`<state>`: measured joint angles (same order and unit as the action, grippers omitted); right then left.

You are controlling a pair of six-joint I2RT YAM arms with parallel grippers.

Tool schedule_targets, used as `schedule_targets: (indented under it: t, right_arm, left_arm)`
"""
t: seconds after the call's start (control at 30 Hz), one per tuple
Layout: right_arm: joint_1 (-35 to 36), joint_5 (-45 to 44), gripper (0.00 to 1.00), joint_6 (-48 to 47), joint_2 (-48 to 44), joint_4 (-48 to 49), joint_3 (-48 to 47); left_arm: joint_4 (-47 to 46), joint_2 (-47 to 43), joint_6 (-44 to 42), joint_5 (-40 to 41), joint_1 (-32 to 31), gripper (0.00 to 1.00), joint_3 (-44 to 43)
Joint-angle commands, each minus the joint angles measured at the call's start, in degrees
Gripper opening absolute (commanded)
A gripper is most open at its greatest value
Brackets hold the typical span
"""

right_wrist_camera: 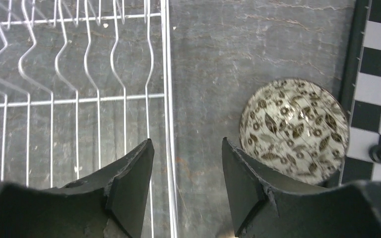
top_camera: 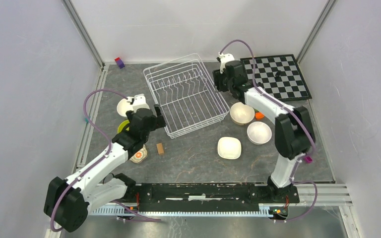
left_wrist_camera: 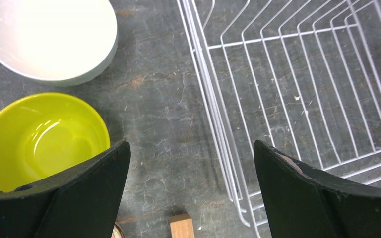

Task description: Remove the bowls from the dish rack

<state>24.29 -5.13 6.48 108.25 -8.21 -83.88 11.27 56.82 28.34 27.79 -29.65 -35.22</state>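
The white wire dish rack (top_camera: 198,123) stands at the table's middle back with no bowl in it. To its left stand a white bowl (top_camera: 124,106) and a lime green bowl (top_camera: 123,127); a speckled bowl (top_camera: 139,156) is partly hidden under my left arm. To its right stand a tan bowl (top_camera: 241,113), a white bowl (top_camera: 259,133) and a squarish white bowl (top_camera: 229,148). A floral bowl (right_wrist_camera: 294,130) sits by the chessboard. My left gripper (top_camera: 157,119) is open and empty at the rack's near-left corner (left_wrist_camera: 207,99). My right gripper (top_camera: 217,82) is open and empty over the rack's right rim (right_wrist_camera: 164,74).
A checkered chessboard (top_camera: 277,77) with a dark piece lies at the back right. A small wooden block (top_camera: 160,148) lies near the left gripper, also in the left wrist view (left_wrist_camera: 182,225). An orange object (top_camera: 259,115) sits between the right bowls. Small purple and red blocks (top_camera: 119,62) lie at the back left.
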Motion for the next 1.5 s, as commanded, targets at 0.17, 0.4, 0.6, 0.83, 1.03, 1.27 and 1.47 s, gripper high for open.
schedule_targets:
  t: [0.17,0.4,0.6,0.83,1.03,1.27,1.47]
  right_arm:
    - [-0.19,-5.65,0.67,-4.14,-31.58,23.94,30.74]
    - [-0.16,-13.47,0.79,-12.55,-49.83,39.07,56.33]
    - [-0.13,-16.85,0.83,-18.79,-61.67,56.94,76.13]
    - [-1.67,-26.45,0.93,-19.48,-58.74,53.16,78.76]
    - [-7.59,-21.97,0.94,-17.04,-50.79,55.08,80.53]
    - [-15.85,-13.12,0.89,-16.93,-40.46,72.79,85.23]
    - [-18.64,-13.72,0.92,-15.04,-29.6,90.13,89.16]
  left_arm:
    - [-20.64,-4.96,-13.46,-0.39,0.72,1.0,9.29]
    - [-34.65,-5.87,-22.84,1.34,4.15,1.0,16.11]
    - [-43.92,2.08,-23.81,-2.71,12.33,1.0,16.53]
    - [-53.84,10.53,-25.39,-6.94,19.05,1.0,18.92]
    - [-57.97,16.27,-25.78,-9.45,21.52,1.0,18.82]
    - [-72.14,24.51,-28.25,-12.0,22.52,1.0,21.2]
    - [-71.86,27.8,-27.95,-13.84,23.26,1.0,19.73]
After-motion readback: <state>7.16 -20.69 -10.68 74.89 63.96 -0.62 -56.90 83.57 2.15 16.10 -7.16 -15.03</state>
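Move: The emptied dish rack's middle lies about 15 cm left of my right hand, 4 cm back and 9 cm below. The small white bowl I pull back towards is some 20 cm back, 20 cm right and 12 cm down; the cream bowl is about 11 cm back and 13 cm right, the patterned bowl 2 cm ahead and 12 cm right. From my left hand, the rack's middle is roughly 15 cm ahead and 15 cm right; the large white bowl is 12 cm ahead, 13 cm left, the lime bowl level and 13 cm left. I lift my empty right hand about 8 cm away from the rack's right rail, then sweep it right and back and down to beside and above the small white bowl, opening it wider, tipping the fingers up and turning clockwise. My left hand, staying wide open, swings some 10 cm left, forward and down towards the large white bowl, tipping up about 15 degrees. ##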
